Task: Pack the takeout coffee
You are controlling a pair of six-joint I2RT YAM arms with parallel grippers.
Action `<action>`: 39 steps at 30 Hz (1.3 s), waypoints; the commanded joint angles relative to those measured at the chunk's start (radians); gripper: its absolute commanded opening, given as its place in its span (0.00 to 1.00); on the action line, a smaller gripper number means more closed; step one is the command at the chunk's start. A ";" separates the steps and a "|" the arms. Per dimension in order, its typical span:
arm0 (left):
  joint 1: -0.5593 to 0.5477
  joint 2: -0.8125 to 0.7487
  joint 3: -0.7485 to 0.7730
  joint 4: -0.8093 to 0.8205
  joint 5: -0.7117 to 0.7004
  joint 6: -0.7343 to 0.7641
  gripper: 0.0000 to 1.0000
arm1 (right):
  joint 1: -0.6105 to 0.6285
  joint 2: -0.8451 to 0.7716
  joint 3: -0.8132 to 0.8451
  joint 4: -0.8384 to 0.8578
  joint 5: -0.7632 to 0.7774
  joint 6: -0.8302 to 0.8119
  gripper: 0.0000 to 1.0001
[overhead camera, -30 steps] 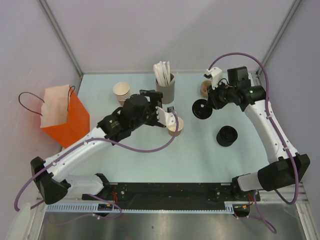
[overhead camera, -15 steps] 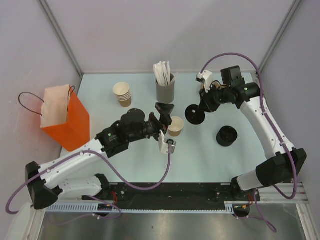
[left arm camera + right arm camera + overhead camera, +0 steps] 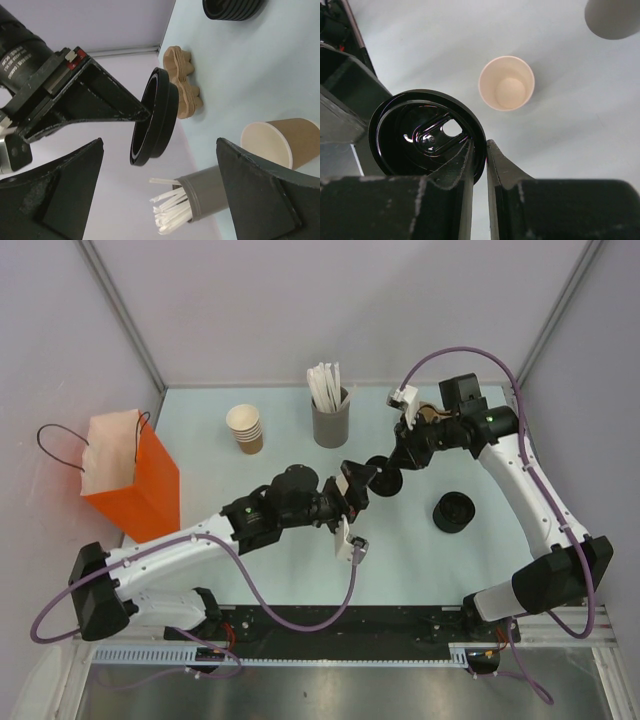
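Observation:
The takeout coffee cup (image 3: pixel 506 82), tan-brown with a pale rim, stands open on the table. It also shows in the left wrist view (image 3: pixel 280 142). In the top view my left gripper (image 3: pixel 357 483) hides it. My left gripper (image 3: pixel 160 150) is open and empty, rolled on its side, with the cup just beyond its lower finger (image 3: pixel 265 200). My right gripper (image 3: pixel 480 142) is shut on the rim of a black lid (image 3: pixel 427 135). It holds the lid in the air (image 3: pixel 383 480), close to the cup and right in front of the left gripper.
An orange paper bag (image 3: pixel 135 480) stands at the left. A stack of nested brown cups (image 3: pixel 245 428) and a grey holder of white sticks (image 3: pixel 331 420) stand at the back. Spare black lids (image 3: pixel 455 510) lie at the right. Brown cardboard carriers (image 3: pixel 182 82) lie behind the right gripper.
My left gripper has swung right and now covers the cup in the top view. My right gripper has carried the black lid left and nearer, towards the cup.

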 commanded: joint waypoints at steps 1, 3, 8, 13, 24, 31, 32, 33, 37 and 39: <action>-0.027 0.010 -0.008 0.064 0.041 0.053 0.98 | 0.029 -0.029 0.000 -0.023 -0.070 -0.020 0.17; -0.032 0.016 -0.010 0.059 0.032 0.055 0.93 | 0.040 -0.030 -0.004 -0.025 -0.067 -0.020 0.18; -0.042 0.019 -0.015 0.056 0.022 0.064 0.73 | 0.059 -0.029 -0.013 -0.026 -0.051 -0.023 0.19; -0.047 0.015 -0.030 0.045 0.019 0.064 0.44 | 0.060 -0.029 -0.014 -0.028 -0.045 -0.023 0.19; -0.061 0.016 -0.038 0.045 -0.004 0.018 0.26 | 0.065 -0.035 -0.014 -0.015 -0.031 -0.019 0.20; -0.073 0.022 -0.034 0.058 -0.031 -0.005 0.18 | 0.068 -0.038 -0.013 -0.018 -0.011 -0.022 0.29; -0.073 0.025 -0.028 0.054 -0.036 -0.010 0.17 | 0.068 -0.039 -0.011 -0.018 0.005 -0.022 0.35; -0.073 0.027 -0.022 0.051 -0.049 -0.028 0.17 | 0.065 -0.044 -0.008 -0.014 0.019 -0.020 0.42; -0.076 0.039 0.065 -0.050 -0.114 -0.143 0.13 | 0.023 -0.087 0.015 0.037 0.077 0.023 0.74; -0.075 0.065 0.151 -0.132 -0.152 -0.242 0.12 | -0.026 -0.110 0.050 0.044 0.101 0.034 0.80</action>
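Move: The black lid, gripped at its rim by the right hand, has its middle about 5 cm to the right of the left hand's open fingers, 2 cm farther out and a touch lower; from the right hand it lies some 4 cm left and 3 cm back. The paper cup stands about 17 cm below the left hand, 5 cm ahead and 1 cm left. From that hand, the straw holder is roughly 25 cm ahead and 5 cm left; the black lid stack is about 26 cm right and 2 cm ahead. Back and to its left by about 2 cm each, the right hand brings the lid to the left fingers, then holds still. The left hand eases down about 2 cm, slightly back and right, shutting from wide open to pinch the lid's near rim. Only then do the right fingers open and start to draw off forward and right, about 2 cm. ##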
